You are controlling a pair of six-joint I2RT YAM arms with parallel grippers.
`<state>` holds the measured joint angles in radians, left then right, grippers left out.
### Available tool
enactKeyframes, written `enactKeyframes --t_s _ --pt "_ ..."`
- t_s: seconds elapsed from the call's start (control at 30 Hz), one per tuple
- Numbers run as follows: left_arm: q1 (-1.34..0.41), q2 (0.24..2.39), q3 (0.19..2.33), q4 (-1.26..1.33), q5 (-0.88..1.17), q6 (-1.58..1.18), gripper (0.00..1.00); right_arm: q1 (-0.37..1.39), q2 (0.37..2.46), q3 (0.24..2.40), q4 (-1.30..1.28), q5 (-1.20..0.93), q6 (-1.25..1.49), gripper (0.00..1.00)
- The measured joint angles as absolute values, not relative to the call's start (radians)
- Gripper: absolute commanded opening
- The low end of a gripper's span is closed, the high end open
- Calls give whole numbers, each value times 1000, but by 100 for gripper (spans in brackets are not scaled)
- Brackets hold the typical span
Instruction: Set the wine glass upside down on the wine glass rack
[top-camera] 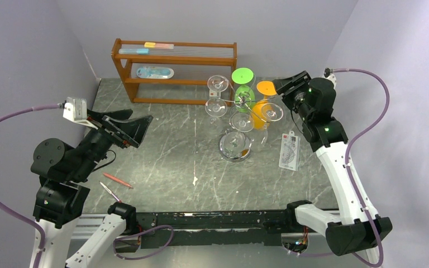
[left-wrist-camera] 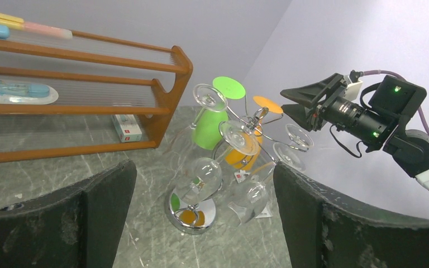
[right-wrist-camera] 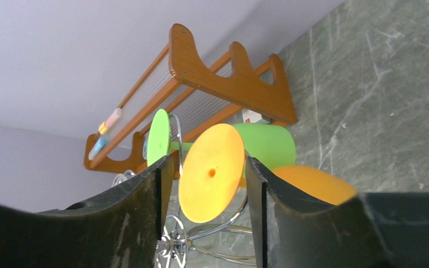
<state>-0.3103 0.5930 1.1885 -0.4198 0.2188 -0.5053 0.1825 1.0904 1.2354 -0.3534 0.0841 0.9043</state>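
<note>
The wine glass rack (top-camera: 236,149) is a chrome stand with a round mirrored base (left-wrist-camera: 192,212) and curled arms. An orange wine glass (top-camera: 261,111) hangs upside down on it, its flat foot (right-wrist-camera: 211,173) uppermost. My right gripper (top-camera: 286,85) is open, and its dark fingers (right-wrist-camera: 145,212) stand on either side of that orange foot with small gaps, not gripping it. My left gripper (top-camera: 139,128) is open and empty, well to the left of the rack. In the left wrist view its fingers (left-wrist-camera: 106,212) frame the rack from a distance.
A green glass (top-camera: 243,89) and several clear glasses (top-camera: 218,95) also hang on the rack. A brown wooden shelf unit (top-camera: 173,70) stands behind it. A white tagged packet (top-camera: 289,151) lies right of the base. Two pens (top-camera: 116,180) lie at the front left.
</note>
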Motion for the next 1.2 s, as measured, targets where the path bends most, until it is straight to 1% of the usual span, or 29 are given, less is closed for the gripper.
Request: enactKeyframes --t_s 0.23,0.37,0.6,0.63,0.8,0.9,1.03,1.2 --pt "-310 593 1188 -426 213 -492 96 183 1086 1246 -415 142 864 60" --pt "-310 593 1188 -466 162 -476 96 183 1060 1259 -459 191 820 62" --pt "-310 596 1186 -590 18 -403 96 182 906 1254 -576 322 714 70" --pt "-310 596 1184 -604 -1 -393 96 183 879 1252 -602 345 700 73" --pt "-310 617 1159 -680 -84 -334 96 182 768 1232 -767 439 661 92" --pt "-310 648 1155 -723 -123 -302 96 182 738 1232 -876 474 651 99" --pt "-310 667 1156 -770 -158 -267 96 182 719 1232 -996 519 641 100" --pt "-310 653 1198 -812 -153 -234 96 182 679 1244 -1067 553 615 100"
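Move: The orange wine glass already hangs upside down on the rack; its foot lies just off the right gripper's half-open fingertips, about 4 cm left, 1 cm ahead and level. The green glass's foot is some 8 cm left of it and 5 cm farther out. The rack hub is about 13 cm left of the right hand and 3 cm back; the nearest clear glass's foot is 8 cm back and 2 cm left. From the left gripper the orange foot is about 22 cm ahead, 40 cm right and 9 cm below. Ease the right gripper off the orange glass's foot, first right and slightly down, then draw it back some 17 cm and right about 12 cm, away from the rack, opening the fingers fully while the wrist swings clockwise and tips down. Meanwhile sink the open left gripper about 11 cm, shifting it left and tilting it down towards the empty table. ##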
